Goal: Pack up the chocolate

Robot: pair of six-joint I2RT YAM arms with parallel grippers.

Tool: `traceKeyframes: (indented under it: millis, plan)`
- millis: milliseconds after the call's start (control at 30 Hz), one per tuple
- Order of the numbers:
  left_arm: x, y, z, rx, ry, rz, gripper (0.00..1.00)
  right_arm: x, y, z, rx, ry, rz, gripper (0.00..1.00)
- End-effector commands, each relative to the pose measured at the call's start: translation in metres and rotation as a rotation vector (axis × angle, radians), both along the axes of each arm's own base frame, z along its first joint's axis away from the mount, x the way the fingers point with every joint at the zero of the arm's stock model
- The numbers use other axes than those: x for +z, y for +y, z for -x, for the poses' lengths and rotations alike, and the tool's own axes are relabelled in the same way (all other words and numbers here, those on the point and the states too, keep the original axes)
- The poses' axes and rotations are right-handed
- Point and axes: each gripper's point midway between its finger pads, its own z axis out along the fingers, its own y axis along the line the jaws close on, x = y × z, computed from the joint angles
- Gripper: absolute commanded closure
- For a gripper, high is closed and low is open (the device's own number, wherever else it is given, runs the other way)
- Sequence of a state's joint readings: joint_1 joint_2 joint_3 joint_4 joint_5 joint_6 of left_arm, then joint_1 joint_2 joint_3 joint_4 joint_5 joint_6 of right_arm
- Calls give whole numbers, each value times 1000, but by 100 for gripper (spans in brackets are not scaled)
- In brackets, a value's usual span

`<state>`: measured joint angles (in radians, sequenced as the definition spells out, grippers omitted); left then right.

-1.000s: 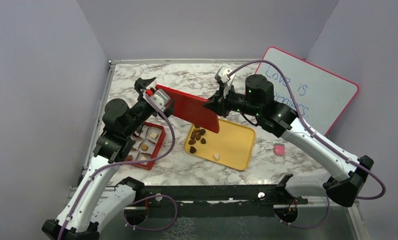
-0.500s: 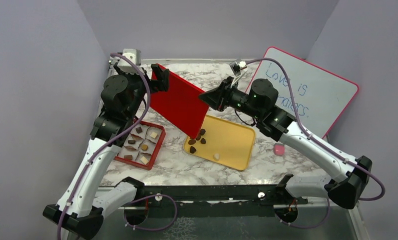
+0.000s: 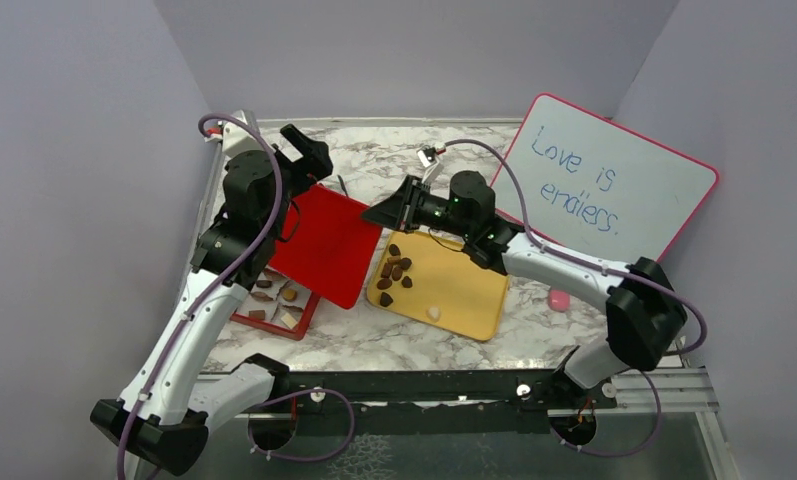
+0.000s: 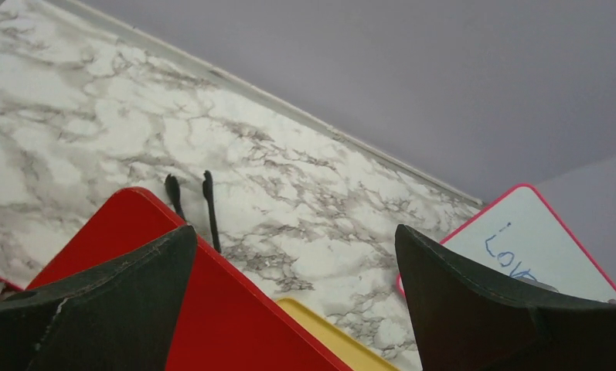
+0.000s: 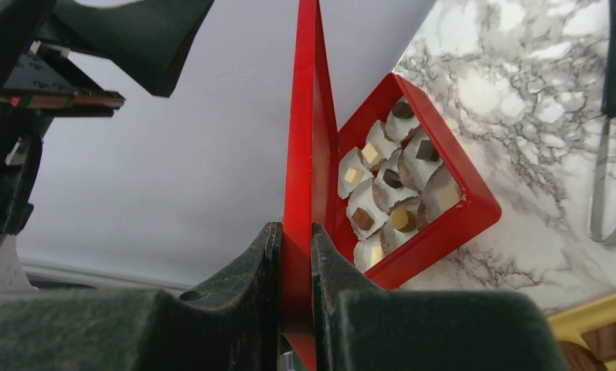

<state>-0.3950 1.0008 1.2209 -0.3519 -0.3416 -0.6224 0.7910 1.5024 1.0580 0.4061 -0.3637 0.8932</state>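
Note:
The red lid (image 3: 319, 245) slants over the right part of the red box (image 3: 257, 318), and my right gripper (image 3: 384, 213) is shut on its right edge. In the right wrist view the fingers (image 5: 262, 267) pinch the lid (image 5: 301, 154) edge-on, with the box (image 5: 451, 224) beyond it. Chocolate (image 5: 389, 182) sits in white paper cups in that box. More dark chocolate (image 3: 394, 270) and one cream piece (image 3: 433, 312) lie on the yellow tray (image 3: 464, 295). My left gripper (image 3: 304, 155) hangs open above the lid's far corner (image 4: 212, 325), holding nothing.
A whiteboard (image 3: 614, 185) with blue writing leans at the back right. Black tongs (image 4: 208, 205) lie on the marble just beyond the lid. A small pink object (image 3: 559, 298) rests right of the tray. Grey walls close in the left and back sides.
The lid has swung down from a raised tilt to slant over the box. My right gripper has moved left and lower with it. My left gripper has come off the lid and drawn back.

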Motion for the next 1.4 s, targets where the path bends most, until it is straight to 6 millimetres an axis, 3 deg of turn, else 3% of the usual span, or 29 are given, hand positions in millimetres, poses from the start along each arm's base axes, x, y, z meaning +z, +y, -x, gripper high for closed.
traceKeyframes:
  millis: [0, 100, 333, 567, 733, 1033, 1367]
  plan:
    - [-20, 34, 7, 209, 47, 68, 1, 26, 19, 10, 120, 15, -167, 99]
    - [-36, 51, 8, 313, 93, 47, 1, 15, 34, 12, 175, 56, -186, 99]
    - [-52, 63, -3, 406, 156, -18, 1, -3, 73, 22, 287, 135, -226, 99]
    - [-61, 99, -8, 535, 235, -45, 1, -26, 109, 28, 350, 216, -240, 99]
    - [-83, 126, -8, 586, 302, -7, 1, -45, 134, 25, 369, 272, -215, 99]
    - [-120, 156, -3, 651, 397, -17, 1, -66, 154, 10, 334, 299, -232, 99]
    - [-148, 163, 2, 670, 462, 10, 1, -99, 161, -3, 287, 335, -211, 99]
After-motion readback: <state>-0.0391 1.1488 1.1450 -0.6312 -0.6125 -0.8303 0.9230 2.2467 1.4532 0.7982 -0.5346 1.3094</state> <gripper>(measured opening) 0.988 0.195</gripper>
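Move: The red lid, still pinched in the right hand by its right, far edge, has its middle about 9 cm left of that hand, 5 cm back and 5 cm lower. It goes to the red box, some 21 cm left of the right hand, 7 cm back and 22 cm down; the yellow tray sits 15 cm right and 6 cm back, the tongs 9 cm left and 13 cm ahead. From the empty left hand, the box lies about 8 cm left, 13 cm back and 31 cm down. The red lid is carried left and down over the red box, some 15 cm across and 11 cm down, the right hand keeping its pinch while turning roughly 20 degrees counter-clockwise and tilting. Alongside, the left hand drops and swings left by about 16 cm, wide open and touching nothing visible, turning counter-clockwise and tipping its fingers down near the lid's far left corner. ##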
